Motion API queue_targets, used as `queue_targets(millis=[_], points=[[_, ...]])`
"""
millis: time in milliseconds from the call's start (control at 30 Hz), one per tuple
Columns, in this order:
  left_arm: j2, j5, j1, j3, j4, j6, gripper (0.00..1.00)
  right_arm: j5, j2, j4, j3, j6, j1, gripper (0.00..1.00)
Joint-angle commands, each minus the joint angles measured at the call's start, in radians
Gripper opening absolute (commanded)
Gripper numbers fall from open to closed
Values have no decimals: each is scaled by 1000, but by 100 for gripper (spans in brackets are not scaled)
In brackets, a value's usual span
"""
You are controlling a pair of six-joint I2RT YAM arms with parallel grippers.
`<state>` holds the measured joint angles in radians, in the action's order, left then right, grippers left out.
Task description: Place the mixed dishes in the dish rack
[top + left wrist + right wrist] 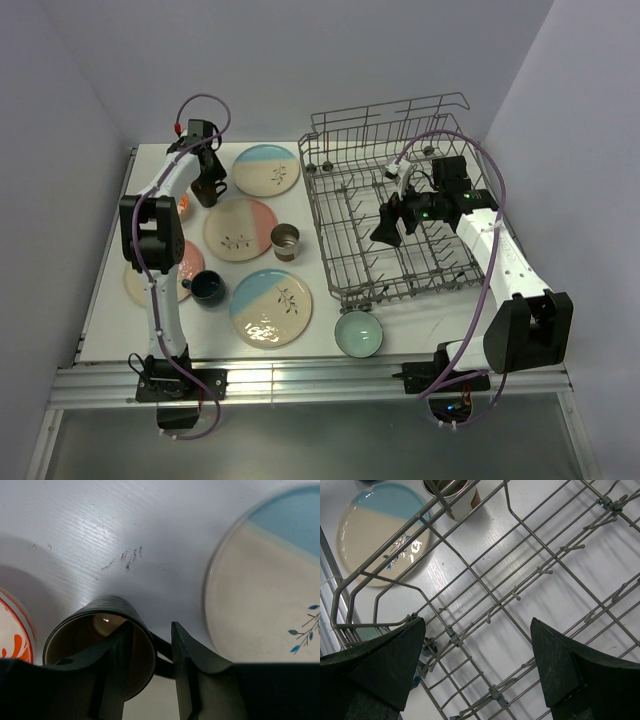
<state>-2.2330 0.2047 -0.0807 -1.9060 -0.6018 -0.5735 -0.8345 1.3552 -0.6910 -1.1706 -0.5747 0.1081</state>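
My left gripper (207, 178) is down on a dark brown mug (100, 606) at the far left of the table. One finger is inside the mug and the other is outside by the handle, closing in on the wall. The mug stands on the table. An orange-red bowl (12, 637) sits just left of it, and a blue-and-cream plate (270, 590) lies to its right. My right gripper (398, 222) hangs open over the floor of the dish rack (330, 235), with only tines (470, 575) beneath it.
On the table lie a pink plate (240, 228), a blue plate (271, 306) and another pink plate (140, 278) partly under the left arm. A tan mug (286, 241) stands by the rack, along with a dark-blue mug (208, 287) and a teal bowl (358, 333).
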Motion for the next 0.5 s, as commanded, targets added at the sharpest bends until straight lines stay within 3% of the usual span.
queue_targets(millis=[0,233,467], points=[[-20,41,2,-64,-30,-20,42,-25,-2,16,-12,-7,-4,93],[-43,29,4,-76,-24,-32,32,-28,-16,13,6,-8,-7,93],[36,19,10,-19,40,-29,0,-31,-25,1,5,-16,-5,93]])
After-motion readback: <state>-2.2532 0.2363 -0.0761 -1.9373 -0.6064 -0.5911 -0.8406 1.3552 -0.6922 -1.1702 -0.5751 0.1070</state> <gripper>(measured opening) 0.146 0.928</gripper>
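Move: The brown mug is what the left hand goes for. Its middle lies about 3 cm left of that hand and roughly 3 cm below, level with it fore and aft, so the open fingers straddle the mug's right wall near the handle. From the left hand, the orange bowl is some 14 cm left and 3 cm back, the far blue plate about 12 cm right and 9 cm ahead, and the middle plate 7 cm right and 12 cm back. From the right hand, the mug is roughly 47 cm left and 24 cm ahead. Down by about 1 cm the left hand eases, one finger inside the brown mug and the other outside beside its handle. It holds that depth while the fingers close from less than half open to nearly shut, pinching the right wall between them. Right at the end it starts back up by about 1 cm, drifting slightly forward and left. ##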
